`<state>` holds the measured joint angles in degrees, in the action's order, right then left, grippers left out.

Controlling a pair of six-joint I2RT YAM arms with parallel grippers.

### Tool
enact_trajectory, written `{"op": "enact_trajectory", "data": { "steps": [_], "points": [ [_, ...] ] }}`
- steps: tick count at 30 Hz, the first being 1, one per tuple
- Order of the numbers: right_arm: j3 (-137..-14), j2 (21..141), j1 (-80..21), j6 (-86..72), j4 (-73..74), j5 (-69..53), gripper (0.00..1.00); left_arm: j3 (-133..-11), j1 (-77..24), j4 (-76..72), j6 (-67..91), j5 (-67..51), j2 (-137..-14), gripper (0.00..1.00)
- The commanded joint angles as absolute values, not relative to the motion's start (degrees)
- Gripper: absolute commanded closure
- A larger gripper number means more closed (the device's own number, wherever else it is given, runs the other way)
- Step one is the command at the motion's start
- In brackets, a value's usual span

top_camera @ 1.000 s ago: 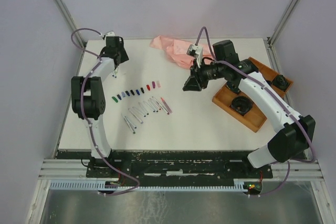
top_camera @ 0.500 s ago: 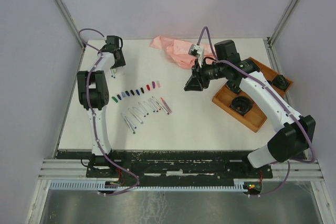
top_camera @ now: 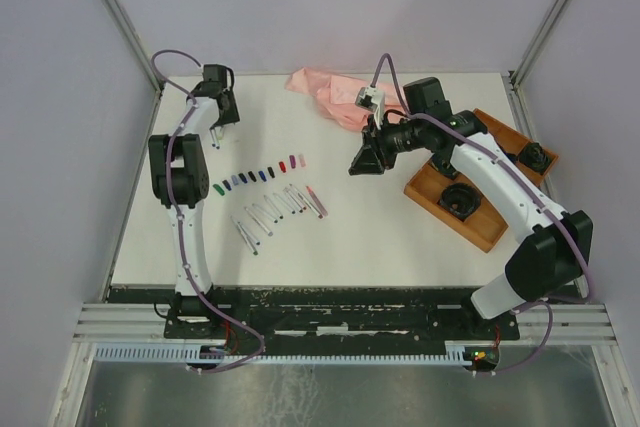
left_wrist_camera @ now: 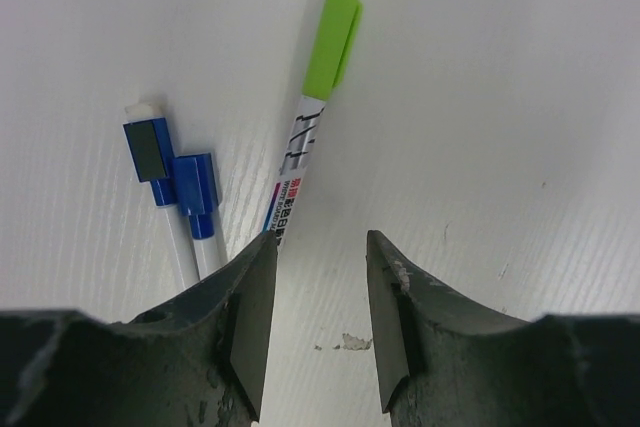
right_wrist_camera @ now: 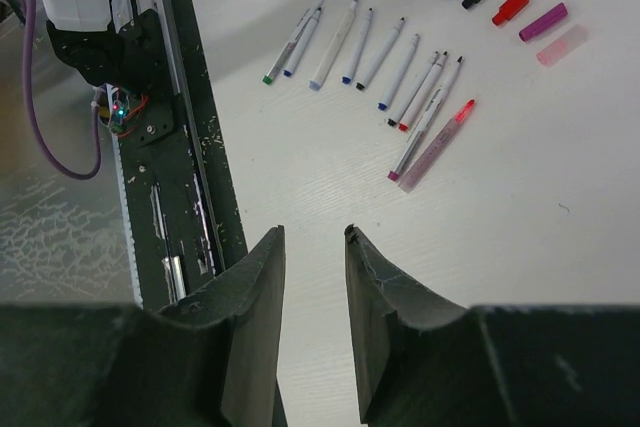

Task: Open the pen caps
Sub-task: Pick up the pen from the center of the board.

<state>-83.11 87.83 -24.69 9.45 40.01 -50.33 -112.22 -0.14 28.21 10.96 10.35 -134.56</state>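
Observation:
A lime pen cap [left_wrist_camera: 335,37] sits on a white pen, and two blue caps [left_wrist_camera: 197,182] on thinner pens lie left of it. My left gripper [left_wrist_camera: 320,242] hovers open just above them at the table's far left [top_camera: 217,132]; the lime pen's barrel runs under its left finger [left_wrist_camera: 250,297], nothing between the jaws. A row of loose pen caps [top_camera: 258,176] lies mid-table, with uncapped pens [top_camera: 280,209] in front. My right gripper [right_wrist_camera: 314,232] hangs open and empty above the table [top_camera: 362,157], looking down on the pens [right_wrist_camera: 400,67] and the red cap [right_wrist_camera: 510,7].
A crumpled pink bag [top_camera: 330,95] lies at the back centre. A wooden tray [top_camera: 480,227] with black round items stands at the right under the right arm. The dark front rail [right_wrist_camera: 170,177] with cabling borders the table's near edge.
The left arm has come down closer to the table and its jaws have narrowed. The right arm has barely moved.

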Motion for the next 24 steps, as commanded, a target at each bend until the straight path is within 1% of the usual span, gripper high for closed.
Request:
{"op": "enact_trajectory", "data": {
  "steps": [1,7,16,18,22,23,24],
  "points": [
    [-83.46,87.33,-24.44,10.06,39.14,-52.12,0.63,-115.37,0.9,29.13,7.01,10.8,-136.1,0.53],
    [-83.35,87.54,-24.43,10.01,39.19,-52.42,0.63,-117.5,1.58,31.62,6.77,10.17,-137.78,0.54],
    [-83.39,87.23,-24.25,9.83,39.1,-52.81,0.63,-118.11,1.69,33.81,7.17,8.37,-138.33,0.66],
    [-83.34,87.15,-24.26,9.68,39.01,-53.05,0.63,-118.25,1.67,34.5,7.49,7.57,-138.4,0.72],
    [-83.39,86.86,-24.15,9.58,38.96,-53.36,0.63,-117.83,1.67,35.0,8.16,5.61,-138.52,0.92],
    [-83.33,86.73,-24.16,9.62,38.86,-53.47,0.63,-117.71,1.71,35.08,8.37,5.13,-138.39,0.96],
    [-83.3,86.62,-24.17,9.52,38.89,-53.51,0.63,-117.68,1.68,35.17,8.59,4.59,-138.3,0.97]
  ]
}}
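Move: The green-capped pen lies just under the left gripper, its middle some 3 cm ahead, about 1 cm to the left and 3 cm below, cap end pointing outward. Two blue-capped pens lie beside it: the near one about 4 cm left of the gripper and 1 cm back, the outer one 5 cm left and 1 cm back. From the right hand, the green-capped pen lies roughly 29 cm ahead, 42 cm left and 23 cm down. Bring the left gripper down about 2 cm onto the green-capped pen while shifting it some 1.5 cm left to straddle the pen's rear part, tipping the fingers about 5 degrees steeper. Then, easing slightly back right, close the half-open fingers and pinch the white barrel between their tips, behind the cap and nearer the butt. ##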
